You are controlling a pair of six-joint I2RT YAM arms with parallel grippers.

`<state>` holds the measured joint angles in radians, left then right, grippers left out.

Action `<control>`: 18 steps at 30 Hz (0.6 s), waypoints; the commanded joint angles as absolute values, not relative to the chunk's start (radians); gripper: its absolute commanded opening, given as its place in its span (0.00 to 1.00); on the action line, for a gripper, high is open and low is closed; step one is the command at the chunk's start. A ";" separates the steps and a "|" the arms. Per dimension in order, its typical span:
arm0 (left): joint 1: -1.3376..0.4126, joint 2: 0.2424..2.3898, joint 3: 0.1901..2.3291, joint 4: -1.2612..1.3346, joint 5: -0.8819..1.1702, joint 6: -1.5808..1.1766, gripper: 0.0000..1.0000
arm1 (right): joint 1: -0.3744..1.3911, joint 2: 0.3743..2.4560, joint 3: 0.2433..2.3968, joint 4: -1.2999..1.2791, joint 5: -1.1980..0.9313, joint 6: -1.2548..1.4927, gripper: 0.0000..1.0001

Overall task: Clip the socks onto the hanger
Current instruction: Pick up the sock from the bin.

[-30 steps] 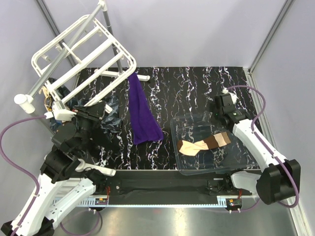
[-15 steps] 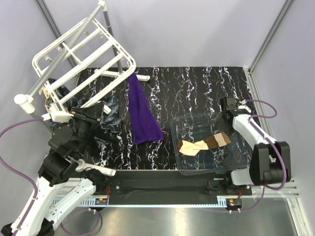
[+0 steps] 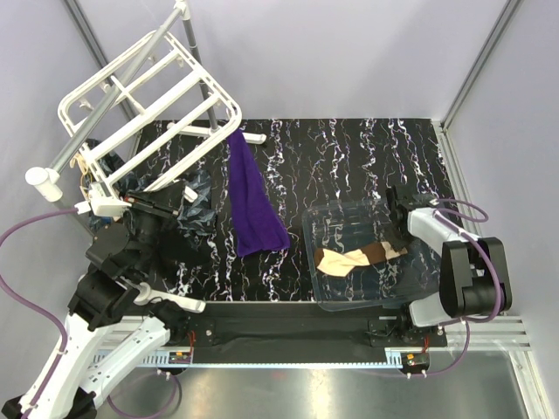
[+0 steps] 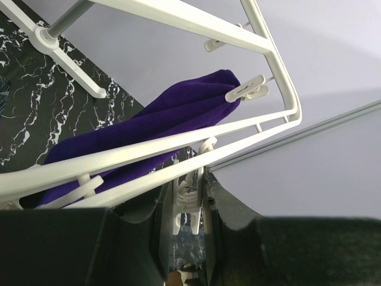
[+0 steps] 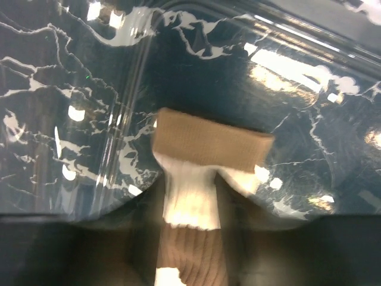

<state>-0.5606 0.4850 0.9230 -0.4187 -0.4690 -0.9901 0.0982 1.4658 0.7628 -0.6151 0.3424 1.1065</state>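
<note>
The white hanger (image 3: pixel 234 109) tilts at the back left on a grey pole; its bars cross the left wrist view (image 4: pixel 178 139). My left gripper (image 3: pixel 131 202) sits at the hanger's lower left edge. In its wrist view the left gripper (image 4: pixel 187 221) is shut on a white clip (image 4: pixel 189 202) dangling from the frame. A beige sock with a dark brown cuff (image 3: pixel 349 259) lies in the clear tray (image 3: pixel 313 253). My right gripper (image 3: pixel 397 234) is at the cuff end. In the right wrist view the right gripper (image 5: pixel 189 208) pinches the sock (image 5: pixel 208 143), which is bunched between the fingers.
A purple cloth (image 3: pixel 251 196) hangs from a hanger clip down onto the black marbled table and shows in the left wrist view (image 4: pixel 149 119). A dark crumpled cloth (image 3: pixel 194 209) lies under the hanger. The grey pole (image 3: pixel 196 52) stands at the back. Walls close in on both sides.
My right gripper has swung down from beyond the tray's far right corner to the sock's cuff inside the tray. The left arm has shifted slightly at the hanger's edge.
</note>
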 commanded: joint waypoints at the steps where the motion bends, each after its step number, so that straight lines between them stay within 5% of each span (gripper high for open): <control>1: -0.560 0.488 0.923 -0.387 -0.437 -0.980 0.00 | 0.101 1.462 0.733 -0.607 0.373 1.149 0.32; 7: -0.560 0.489 0.923 -0.396 -0.434 -0.988 0.00 | 0.101 1.324 0.733 -0.606 0.403 1.031 0.00; 18: -0.561 0.489 0.933 -0.408 -0.425 -0.996 0.00 | 0.199 0.913 0.870 -0.390 -0.199 0.556 0.00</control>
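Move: The sock lies flat in the bin with its tan cuff end right at the right hand's half-closed fingers, about 1 cm below the hand point; its middle is roughly 11 cm to the left and 2 cm back. The bin's middle is about 3 cm left and 1 cm back. The purple sock's lower end hangs some 40 cm to the left, level ahead. From the left hand the cuff end is about 57 cm right, 5 cm ahead and 37 cm lower. The right fingers, already closing, shut the rest of the way and pinch the sock across the cream band next to its tan cuff, while the hand stays almost in place. Then the hand pulls away faster and faster, up about 14 cm from the bin floor, and swings some 6 cm left and a little forward, the wrist turning about 30 degrees counter-clockwise as the downward fingers tip outward and up by about as much. ##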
